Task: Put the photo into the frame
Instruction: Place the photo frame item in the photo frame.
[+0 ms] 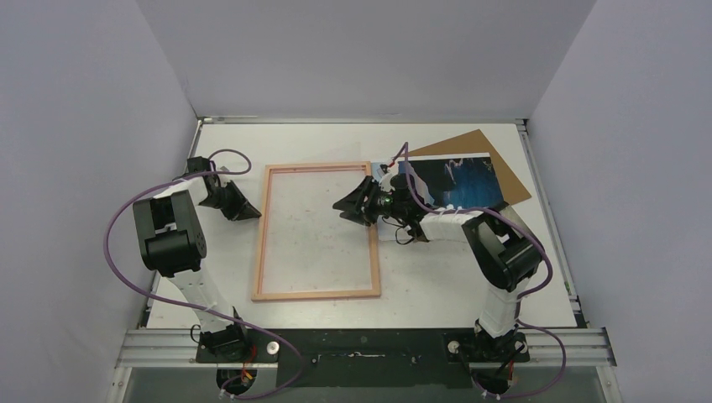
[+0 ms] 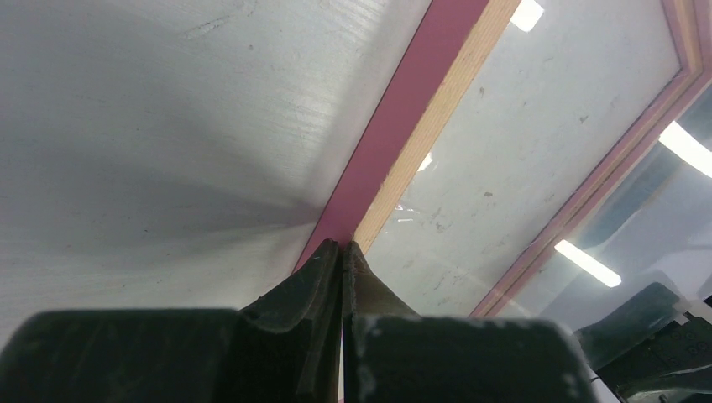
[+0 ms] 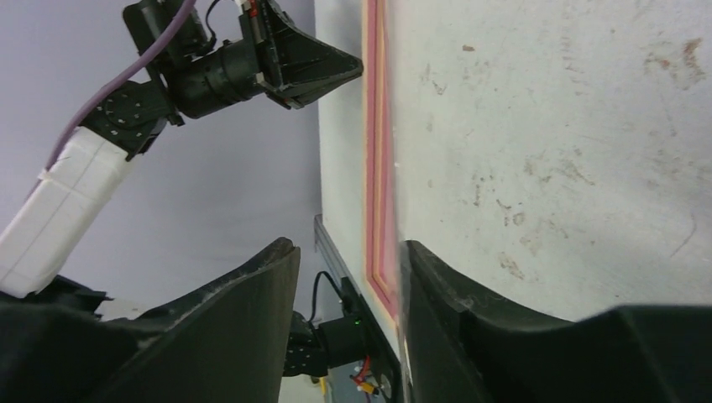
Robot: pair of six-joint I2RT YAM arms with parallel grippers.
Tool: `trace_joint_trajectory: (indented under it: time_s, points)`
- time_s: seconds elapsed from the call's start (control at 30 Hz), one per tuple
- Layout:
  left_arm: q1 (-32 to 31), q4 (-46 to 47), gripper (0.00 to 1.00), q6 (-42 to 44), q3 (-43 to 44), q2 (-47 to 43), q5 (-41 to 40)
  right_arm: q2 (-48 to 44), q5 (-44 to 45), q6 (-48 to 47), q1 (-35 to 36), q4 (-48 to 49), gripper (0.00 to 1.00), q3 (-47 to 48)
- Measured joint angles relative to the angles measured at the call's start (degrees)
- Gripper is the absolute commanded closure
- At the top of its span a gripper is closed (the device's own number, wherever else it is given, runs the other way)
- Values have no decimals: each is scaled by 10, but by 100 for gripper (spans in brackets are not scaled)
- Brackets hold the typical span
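The frame (image 1: 262,235) lies flat at mid-table, its thin rails light tan and pink. The photo (image 1: 458,180), blue sea with dark mountains, lies face up at the back right, apart from the frame. My left gripper (image 1: 254,213) is shut with nothing in it, its tips at the frame's left rail (image 2: 395,126). In the left wrist view the gripper (image 2: 342,246) touches the pink strip. My right gripper (image 1: 342,207) is open and tilted over the frame's right side, pointing left. In the right wrist view the gripper (image 3: 348,252) holds nothing, and the far rail (image 3: 375,168) shows between its fingers.
The brown cardboard backing board (image 1: 495,155) lies under the photo at the back right. A clear sheet (image 2: 537,101) with light reflections reaches past the frame's right rail. Grey walls close in three sides. The left arm (image 3: 235,67) shows across the frame.
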Motion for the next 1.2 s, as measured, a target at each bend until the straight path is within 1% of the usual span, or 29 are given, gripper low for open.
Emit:
trace_joint_trajectory:
  time_s: [0.07,0.13,0.23,0.4,0.67,0.93,1.1,1.2]
  points:
    - [0,0,100,0,0,0,0,-2,-9,14,0,25,77,-11]
    - [0,0,100,0,0,0,0,-3,-15,24,0,40,87,-20]
    - [0,0,100,0,0,0,0,-4,-18,38,1,49,91,-23]
    - [0,0,100,0,0,-1,0,-4,-12,67,5,63,93,-23]
    - [-1,0,100,0,0,-3,-7,-4,-10,101,16,71,92,-15]
    - [-2,-1,100,0,0,-6,-15,2,-11,104,17,78,90,-13]
    - [-2,-1,100,0,0,-6,-16,21,-14,103,18,89,87,-11]
    - [-1,-1,100,0,0,-6,-17,30,-27,96,18,92,87,-9]
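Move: The clear sheet whose right edge stands raised between my open right fingers has its middle about 7 cm to the left, 6 cm farther out and 5 cm lower. The photo frame it belongs in is centred roughly 4 cm left and 6 cm ahead, about 12 cm down; the photo lies some 33 cm right, 15 cm farther out and 13 cm below. From my left hand, the sheet's middle is around 15 cm to the right, level fore and aft and slightly above. I shut my right fingers on the raised right side of the clear sheet and lift about 2.5 cm, easing a centimetre or so back and nearly 2 cm left while the fingertips tip up a few degrees, then lower nearly 2 cm towards the photo frame. My left hand keeps its closed fingertips against the frame's left rail, all but still. ##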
